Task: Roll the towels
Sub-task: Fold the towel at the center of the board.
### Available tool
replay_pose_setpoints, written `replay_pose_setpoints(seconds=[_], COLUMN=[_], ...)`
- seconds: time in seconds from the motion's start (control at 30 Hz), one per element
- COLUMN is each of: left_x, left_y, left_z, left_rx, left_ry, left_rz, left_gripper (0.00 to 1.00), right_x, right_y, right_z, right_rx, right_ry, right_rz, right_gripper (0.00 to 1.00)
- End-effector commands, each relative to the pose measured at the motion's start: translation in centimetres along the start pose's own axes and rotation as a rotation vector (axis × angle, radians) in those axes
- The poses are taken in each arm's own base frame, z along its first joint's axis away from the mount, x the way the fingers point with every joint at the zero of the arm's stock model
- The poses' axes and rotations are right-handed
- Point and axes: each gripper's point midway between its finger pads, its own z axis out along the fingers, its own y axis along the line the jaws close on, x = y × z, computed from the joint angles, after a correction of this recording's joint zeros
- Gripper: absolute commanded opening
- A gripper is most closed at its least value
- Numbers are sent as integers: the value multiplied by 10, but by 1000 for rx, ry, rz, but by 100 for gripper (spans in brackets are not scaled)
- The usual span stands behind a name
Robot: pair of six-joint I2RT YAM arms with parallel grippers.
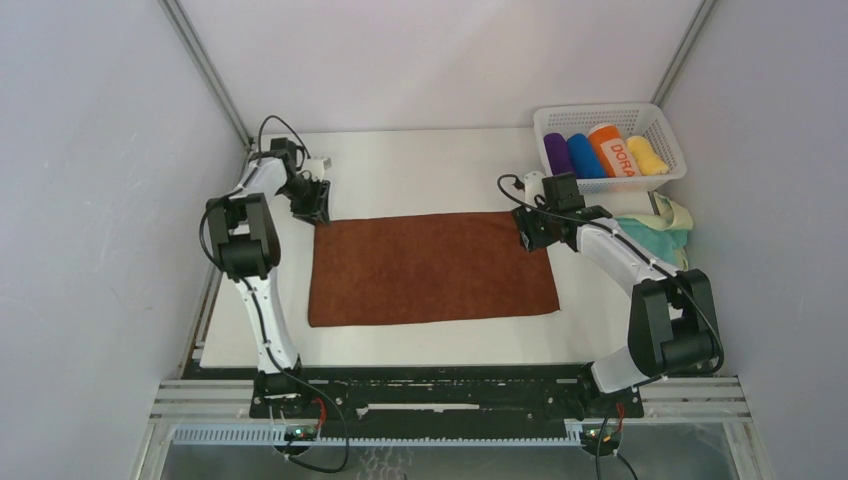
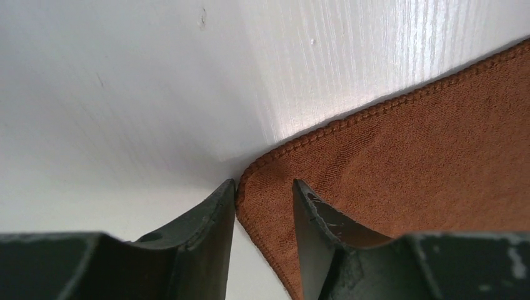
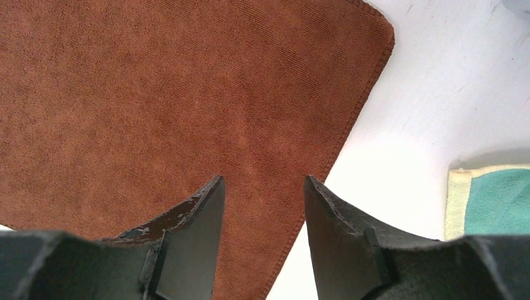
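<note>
The rust-brown towel (image 1: 430, 268) lies spread flat in the middle of the white table. My left gripper (image 1: 312, 208) is down at its far left corner. In the left wrist view the gripper (image 2: 264, 182) is open, and the corner of the brown towel (image 2: 437, 144) lies flat between the two tips. My right gripper (image 1: 530, 232) is at the far right corner. There the gripper (image 3: 264, 178) is open, straddling the hemmed right edge of the brown towel (image 3: 156, 94). The teal towel (image 1: 655, 232), with its cream side (image 3: 457, 203) showing, lies bunched at the right.
A white basket (image 1: 600, 108) at the back right holds purple, blue, orange and yellow rolls (image 1: 598, 152). Grey walls close in on both sides and at the back. The table's front edge (image 1: 400, 366) runs just ahead of the arm bases.
</note>
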Motion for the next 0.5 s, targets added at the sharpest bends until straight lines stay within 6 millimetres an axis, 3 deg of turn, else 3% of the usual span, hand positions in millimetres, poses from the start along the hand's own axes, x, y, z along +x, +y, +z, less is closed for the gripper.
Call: replay_pose_setpoints(seconds=[0.0,0.13,0.33,0.47], left_x=[-6,-5,-5,-6], left_y=[-7,-6,-2,8], left_z=[0,1,-1,-7], left_rx=[78,91,73,13], left_ry=[-7,5,20,31], left_rz=[11,12,22,24], left_gripper=[40,28,7,2], right_x=[-30,-32,-46,-62], right_y=[-8,-15,-49,-65], right_z=[-5,-2,3,11], right_rx=[28,41,119,142], right_ry=[-84,-76,-94,-110], right_rz=[-45,-64,-92,-135], right_gripper=[49,49,50,48])
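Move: The brown towel's far-left corner sits practically at my left fingertips, level ahead, about 1 cm left and 1 cm down, with the towel's middle some 13 cm back and 24 cm right. From my right hand, the far-right corner is about 12 cm ahead, 2 cm right and 7 cm below. The teal towel lies 4 cm ahead and 24 cm right of that hand, the white basket about 25 cm ahead and 20 cm right. I shut my left fingers from about half open and pinch the brown towel's far-left corner down at the board, holding that hand practically in place. Meanwhile my right hand starts off and gathers speed, going about 4 cm forward and 2.5 cm right at nearly level height over the cloth towards the far-right corner, fingers still half open, touching nothing. ##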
